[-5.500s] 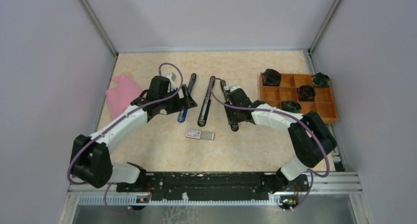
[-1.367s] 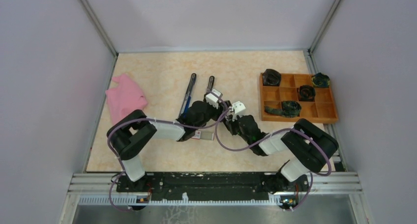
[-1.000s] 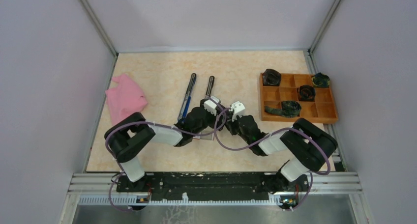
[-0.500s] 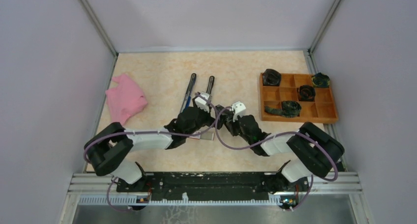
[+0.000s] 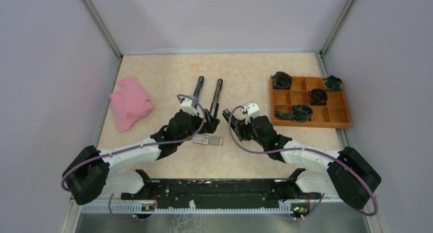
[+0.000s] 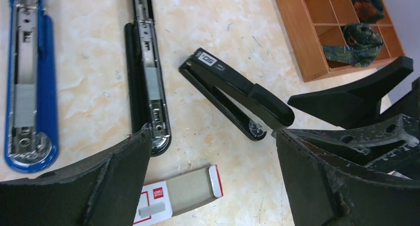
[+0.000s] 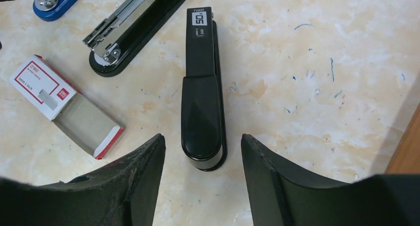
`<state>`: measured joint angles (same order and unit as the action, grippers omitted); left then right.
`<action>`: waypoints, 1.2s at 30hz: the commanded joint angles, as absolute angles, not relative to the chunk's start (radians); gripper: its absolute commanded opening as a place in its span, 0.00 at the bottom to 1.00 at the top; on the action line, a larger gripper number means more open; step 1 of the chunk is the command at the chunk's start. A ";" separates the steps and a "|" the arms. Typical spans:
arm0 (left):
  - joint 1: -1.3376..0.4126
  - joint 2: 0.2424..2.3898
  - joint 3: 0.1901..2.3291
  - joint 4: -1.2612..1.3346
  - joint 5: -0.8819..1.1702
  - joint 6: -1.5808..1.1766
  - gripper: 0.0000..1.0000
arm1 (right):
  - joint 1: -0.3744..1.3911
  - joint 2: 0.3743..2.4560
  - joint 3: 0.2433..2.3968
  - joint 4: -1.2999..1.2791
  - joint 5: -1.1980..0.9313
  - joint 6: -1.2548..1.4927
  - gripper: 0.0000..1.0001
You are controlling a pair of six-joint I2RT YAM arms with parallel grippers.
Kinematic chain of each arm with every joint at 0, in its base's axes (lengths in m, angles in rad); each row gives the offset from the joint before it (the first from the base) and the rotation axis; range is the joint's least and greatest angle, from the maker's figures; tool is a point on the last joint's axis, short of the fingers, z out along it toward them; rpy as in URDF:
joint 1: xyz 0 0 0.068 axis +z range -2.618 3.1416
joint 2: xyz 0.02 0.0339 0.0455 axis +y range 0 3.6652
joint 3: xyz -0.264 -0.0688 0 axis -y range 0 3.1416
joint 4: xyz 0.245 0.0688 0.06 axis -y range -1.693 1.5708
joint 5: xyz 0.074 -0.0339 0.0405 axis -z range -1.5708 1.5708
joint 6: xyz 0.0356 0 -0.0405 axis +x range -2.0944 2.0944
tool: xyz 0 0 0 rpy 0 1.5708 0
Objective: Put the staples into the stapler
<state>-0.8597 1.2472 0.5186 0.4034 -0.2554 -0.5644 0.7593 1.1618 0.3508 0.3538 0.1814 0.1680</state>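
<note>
The staples box (image 5: 208, 140), white with red print, lies flat with its grey drawer slid out; it also shows in the left wrist view (image 6: 176, 196) and the right wrist view (image 7: 64, 104). A closed black stapler (image 7: 203, 92) lies beside it, seen also in the left wrist view (image 6: 235, 94). An opened black stapler (image 5: 217, 94) and an opened blue stapler (image 6: 27, 82) lie further back. My left gripper (image 6: 212, 137) is open and empty above the box. My right gripper (image 7: 202, 137) is open, its jaws either side of the closed stapler's front end.
An orange compartment tray (image 5: 311, 124) with dark rolled items stands at the right. A pink cloth (image 5: 130, 102) lies at the left. The two grippers (image 5: 212, 124) (image 5: 228, 116) are close together at mid-table. Walls enclose the table on three sides.
My left arm has drawn back left and towards the near edge, uncovering the staples box. My right arm has stretched out, its gripper still over the closed stapler.
</note>
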 commanded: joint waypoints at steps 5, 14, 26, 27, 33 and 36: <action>-0.717 1.140 0.483 0.243 -0.068 -0.723 1.00 | 0.744 1.186 0.596 0.056 0.142 0.142 0.58; -0.648 1.068 0.469 0.159 -0.003 -0.749 1.00 | 0.715 1.361 0.736 -0.029 0.082 0.129 0.51; -0.628 1.066 0.473 0.143 0.012 -0.752 1.00 | 0.712 1.502 0.744 -0.063 0.140 0.142 0.06; -0.627 1.071 0.472 0.146 0.014 -0.753 1.00 | 0.712 1.512 0.741 -0.068 0.149 0.148 0.05; -0.621 1.106 0.483 0.154 0.039 -0.760 1.00 | 0.711 1.540 0.733 -0.092 0.179 0.186 0.00; -0.619 1.116 0.483 0.165 0.043 -0.764 1.00 | 0.712 1.542 0.741 -0.098 0.184 0.191 0.00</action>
<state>-0.6258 1.1053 0.4740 0.1459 0.0200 -0.7498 0.7177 1.4990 0.7361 -0.0006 0.1421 0.1635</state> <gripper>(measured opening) 0.997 0.323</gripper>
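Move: Ahead of the open right fingers lies the closed black stapler, its middle about 7 cm forward, 4 cm left and 4 cm below the hand, its blunt front cap nearest. The opened black stapler is centred some 12 cm ahead and 10 cm left, 6 cm down; the staple box lies about 13 cm left and 1 cm back, 7 cm down. From the left hand the closed stapler is about 3 cm ahead, 7 cm right and 10 cm below. Rising about 3 cm while reaching forward and a little left over the closed stapler's front cap, the right hand then sinks some 5 cm, tipping its fingers down, and closes them to pinch the cap from both sides, easing slightly farther forward and down with the grip kept. Meanwhile the empty left hand, still open, draws about 5 cm left, away from the stapler, and tips down. ##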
